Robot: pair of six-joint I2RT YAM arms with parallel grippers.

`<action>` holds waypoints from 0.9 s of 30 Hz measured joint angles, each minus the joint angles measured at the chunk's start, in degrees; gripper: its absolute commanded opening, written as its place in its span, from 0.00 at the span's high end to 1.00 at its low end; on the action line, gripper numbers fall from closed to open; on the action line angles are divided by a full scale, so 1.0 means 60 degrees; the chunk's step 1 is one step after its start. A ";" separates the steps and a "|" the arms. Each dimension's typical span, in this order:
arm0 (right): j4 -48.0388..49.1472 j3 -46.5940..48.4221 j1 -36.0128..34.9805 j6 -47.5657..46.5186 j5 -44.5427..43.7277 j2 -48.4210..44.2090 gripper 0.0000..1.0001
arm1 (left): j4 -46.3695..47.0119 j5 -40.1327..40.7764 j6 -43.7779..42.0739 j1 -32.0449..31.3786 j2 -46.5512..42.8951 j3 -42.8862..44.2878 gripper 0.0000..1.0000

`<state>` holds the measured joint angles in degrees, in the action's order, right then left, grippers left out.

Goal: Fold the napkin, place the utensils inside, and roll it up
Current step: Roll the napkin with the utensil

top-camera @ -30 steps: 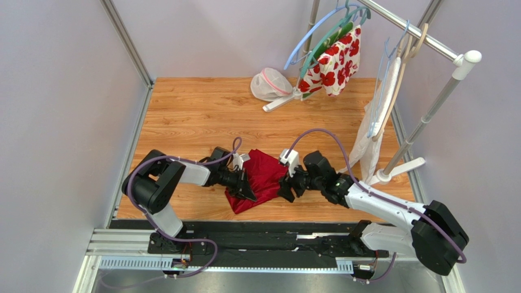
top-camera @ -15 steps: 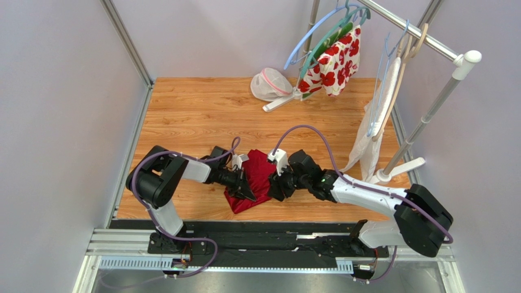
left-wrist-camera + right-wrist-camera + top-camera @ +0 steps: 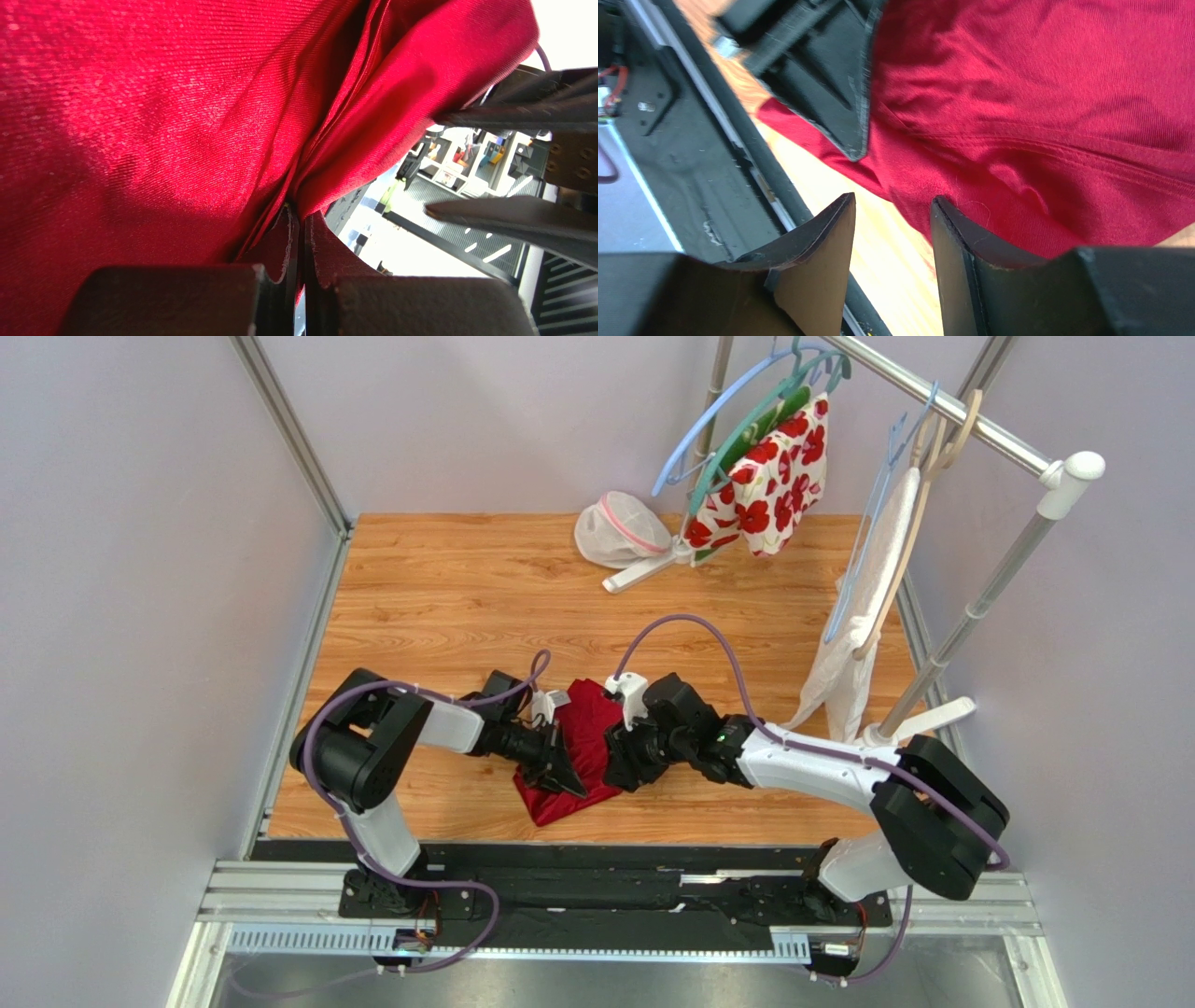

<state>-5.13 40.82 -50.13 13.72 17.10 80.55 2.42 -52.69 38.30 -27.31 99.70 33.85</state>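
Note:
The crimson napkin [image 3: 591,717] lies bunched on the wooden table [image 3: 449,588], between the two grippers. My left gripper [image 3: 572,773] is shut on a fold of the napkin [image 3: 140,126], its jaws pressed together on the cloth [image 3: 303,218]. My right gripper [image 3: 619,763] hovers just to the right of it, over the napkin's near edge [image 3: 1032,126]. It is open [image 3: 892,204], with the napkin's edge partly between its fingers. The left gripper's fingers [image 3: 829,91] show in the right wrist view, close above. The utensils are out of view.
A clothes rack stands at the back right with hangers, a white cloth with red flowers [image 3: 766,476] and a white towel [image 3: 853,637]. A pale mesh bag [image 3: 619,531] lies at the table's far edge. The black rail [image 3: 561,857] runs along the near edge.
My right arm has swung left over the napkin, close to the left gripper, and its jaws have narrowed. The left gripper has kept its hold and barely moved.

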 measured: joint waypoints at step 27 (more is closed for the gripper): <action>-0.0095 0.0718 0.0317 0.0222 -0.0685 0.1967 0.56 | -0.0240 0.0080 0.0047 0.0015 -0.0186 0.0058 0.59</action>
<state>-5.69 45.12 -48.23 15.05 12.99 92.36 0.97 -52.21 38.59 -27.22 98.59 34.20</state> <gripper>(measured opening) 0.445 0.312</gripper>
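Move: The napkin's near fold, the stretch my right hand goes for, lies about 5 cm below my right fingers and 2 cm ahead. The napkin's near corner is some 6 cm back and 11 cm left of that hand; its far corner is about 14 cm ahead and 4 cm left. My left hand already pinches this near fold and has the right hand's stretch some 6 cm to its right and 3 cm ahead, at about its own height. I lower my right hand about 5 cm onto the napkin's near fold, just right of my left gripper, easing some 2.5 cm forward as it sinks and rolling slightly; its half-open fingers stay apart and end up straddling the cloth. My left hand holds its pinch in place, then at the very end opens its fingers part way. ##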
